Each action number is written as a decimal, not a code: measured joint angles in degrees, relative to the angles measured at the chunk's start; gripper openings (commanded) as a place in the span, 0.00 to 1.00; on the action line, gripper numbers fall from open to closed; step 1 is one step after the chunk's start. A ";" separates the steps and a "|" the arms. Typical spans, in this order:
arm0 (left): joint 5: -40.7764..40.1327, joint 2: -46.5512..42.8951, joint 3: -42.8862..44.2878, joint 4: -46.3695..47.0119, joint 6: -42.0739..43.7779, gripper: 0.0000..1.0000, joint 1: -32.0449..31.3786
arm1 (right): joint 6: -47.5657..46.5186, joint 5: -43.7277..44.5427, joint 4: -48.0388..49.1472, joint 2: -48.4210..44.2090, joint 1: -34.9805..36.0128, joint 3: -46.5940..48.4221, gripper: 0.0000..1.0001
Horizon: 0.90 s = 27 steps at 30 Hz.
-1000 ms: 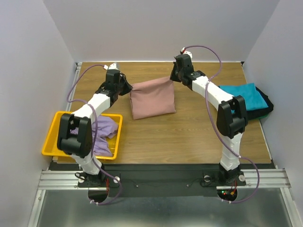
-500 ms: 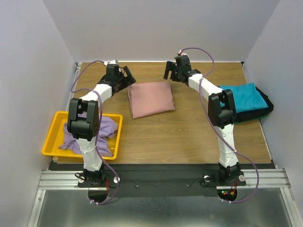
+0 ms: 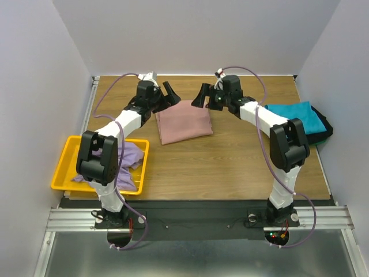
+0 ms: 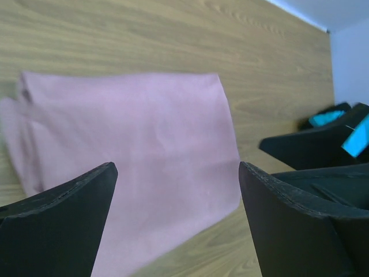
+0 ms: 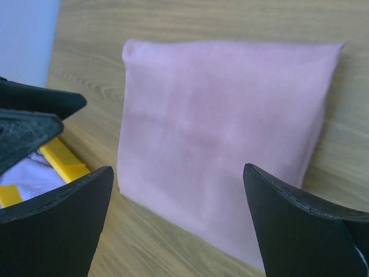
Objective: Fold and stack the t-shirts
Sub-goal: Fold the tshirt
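A dusty pink t-shirt (image 3: 183,121) lies folded flat in the middle of the table, also seen as the pink t-shirt (image 4: 138,150) and pink t-shirt (image 5: 225,133) in the wrist views. My left gripper (image 3: 166,95) hovers open over its far left corner, nothing between its fingers. My right gripper (image 3: 206,96) hovers open over the far right corner, also holding nothing. A lavender t-shirt (image 3: 118,161) lies crumpled in the yellow bin (image 3: 63,167). A folded teal t-shirt (image 3: 294,118) rests on a black one (image 3: 324,128) at the right edge.
The yellow bin stands at the near left by the left arm's base. The teal and black pile sits against the right table edge. A grey wall closes in each side and the back.
Both grippers opened and let go of the pink t-shirt's far edge, which dropped flat. Both then swung inward over its far corners.
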 measured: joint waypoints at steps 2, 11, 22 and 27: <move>1.11 1.29 -1.31 1.29 -0.68 0.99 -1.09 | 1.46 -1.95 1.86 1.64 0.39 -1.84 1.00; 3.23 5.53 -13.84 6.38 -3.26 0.99 -3.91 | 6.36 -4.74 15.74 2.05 0.31 -20.17 1.00; 0.33 -13.53 -37.77 13.84 -9.42 0.99 -14.88 | 11.52 -0.39 22.18 -23.08 1.60 -51.82 1.00; -2.32 -29.33 -45.53 6.49 -12.94 0.99 -21.53 | 10.69 4.00 10.08 -39.45 2.16 -59.04 1.00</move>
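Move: The folded pink t-shirt lies under and between my open hands. Its middle is about 11 cm back, 6 cm right and 14 cm below my left hand, and some 10 cm back, 9 cm left and 12 cm down from my right hand. The yellow bin is roughly 28 cm back and 29 cm left of my left hand, and the turquoise shirt on its stack about 9 cm back and 38 cm right of my right hand. I sink both wide-open hands some 11 to 12 cm onto the far part of the pink t-shirt, drifting back and tipping the fingers about 15 degrees further down. Staying low, I drag the shirt back towards my bases, over 20 cm of backward travel in all, with both hands, the right above all, also bearing right. ##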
